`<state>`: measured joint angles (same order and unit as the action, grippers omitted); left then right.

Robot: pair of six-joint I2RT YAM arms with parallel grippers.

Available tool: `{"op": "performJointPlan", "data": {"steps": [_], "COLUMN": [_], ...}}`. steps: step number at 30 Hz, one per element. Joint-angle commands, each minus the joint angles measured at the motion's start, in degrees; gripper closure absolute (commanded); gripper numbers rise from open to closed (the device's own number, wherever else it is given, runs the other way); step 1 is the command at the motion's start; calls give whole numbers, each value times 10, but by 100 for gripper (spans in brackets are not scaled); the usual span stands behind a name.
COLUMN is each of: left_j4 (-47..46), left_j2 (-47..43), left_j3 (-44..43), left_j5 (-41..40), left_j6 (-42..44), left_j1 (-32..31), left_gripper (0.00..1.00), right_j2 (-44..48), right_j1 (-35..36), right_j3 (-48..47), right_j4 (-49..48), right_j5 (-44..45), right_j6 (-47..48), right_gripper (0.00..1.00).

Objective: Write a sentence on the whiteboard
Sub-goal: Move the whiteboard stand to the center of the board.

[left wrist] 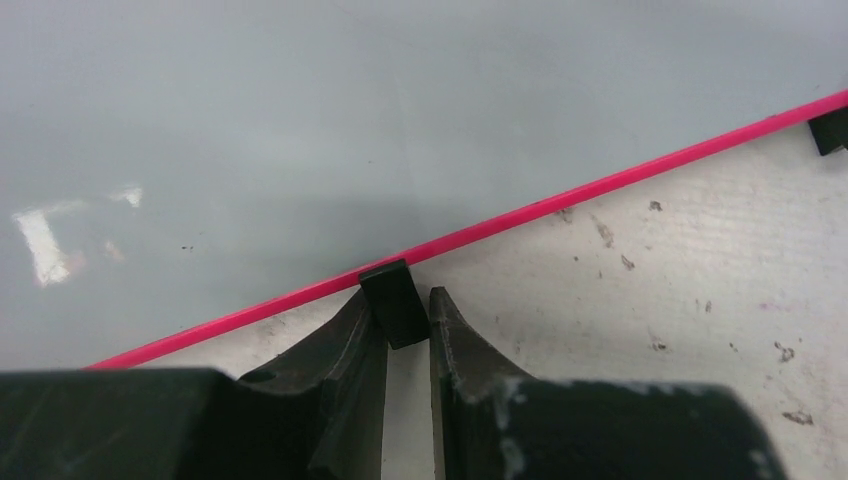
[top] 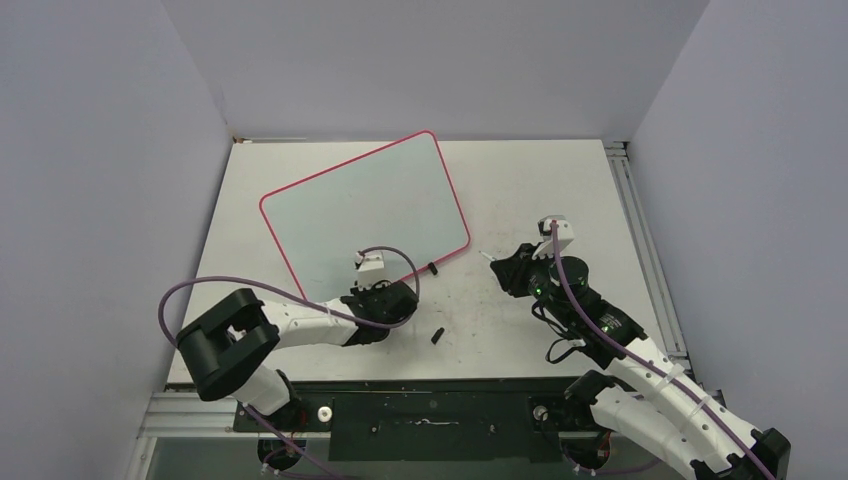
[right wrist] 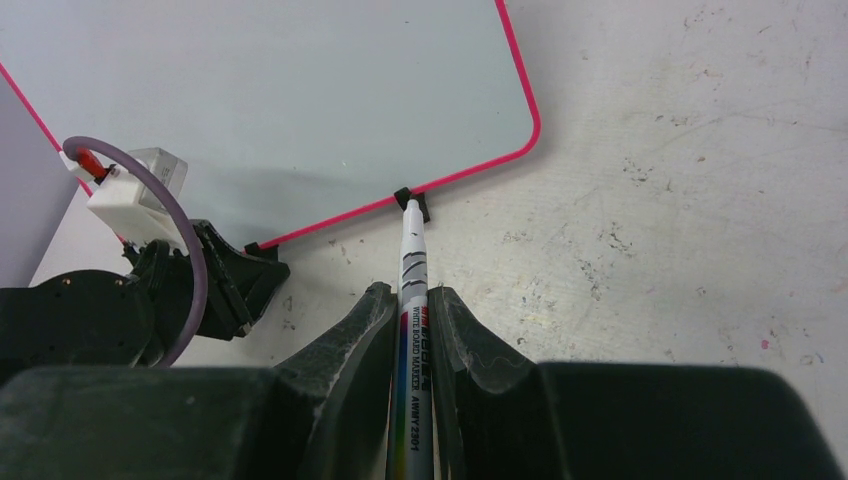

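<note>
The whiteboard lies tilted on the table, pink-rimmed, its surface blank; the sentence is not in view. My left gripper is at the board's near edge, shut on one small black foot of the whiteboard. A second black foot sits further right along that edge. My right gripper is to the right of the board, over the table, shut on a white whiteboard marker that is uncapped, tip pointing toward the whiteboard.
A small black marker cap lies on the scuffed tabletop between the two arms. A metal rail runs along the table's right side. Grey walls close in on the left, back and right.
</note>
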<state>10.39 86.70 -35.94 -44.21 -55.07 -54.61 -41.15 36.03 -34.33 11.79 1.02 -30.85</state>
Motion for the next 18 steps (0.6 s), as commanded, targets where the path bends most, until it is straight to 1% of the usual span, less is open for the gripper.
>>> {"op": "performJointPlan", "data": {"steps": [1, 10, 18], "left_j4": [-18, -29, -12], "left_j2": [1, 51, 84], "left_j3": [-2, -35, -83], "left_j5": [11, 17, 17], "left_j6": [-5, -28, -39], "left_j1": [-42, -103, -141], "left_gripper": [100, 100, 100], "right_j2": [5, 17, 25], "right_j1": [-3, -3, -2], "right_j3": [-6, -12, -15], "right_j4": [-19, -3, 6], "right_j5": [6, 20, 26], "right_j6": [0, -2, -4], "right_gripper": [95, 95, 95]}}
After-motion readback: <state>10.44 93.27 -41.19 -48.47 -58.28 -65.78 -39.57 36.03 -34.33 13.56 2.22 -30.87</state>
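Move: Ahead of the left hand by about 5 cm and some 9 cm to its right lies the table's middle, where the whiteboard is being taken. The left fingers already grip the board's near-left foot; its right foot is about 11 cm right and 4 cm ahead, the whiteboard's middle some 14 cm ahead and 3 cm left. The marker cap lies about 10 cm back and 12 cm right. From the right hand, the table's middle is about 9 cm ahead, 12 cm left, 19 cm below. Dragging the whiteboard by its pinched near-left foot, the left hand slides about 6 cm to the right towards the table's middle and some 2 cm back towards the robot, staying low at one height. The wrist swivels roughly 5 to 10 degrees clockwise on the way, and the fingers keep their hold on the foot. ##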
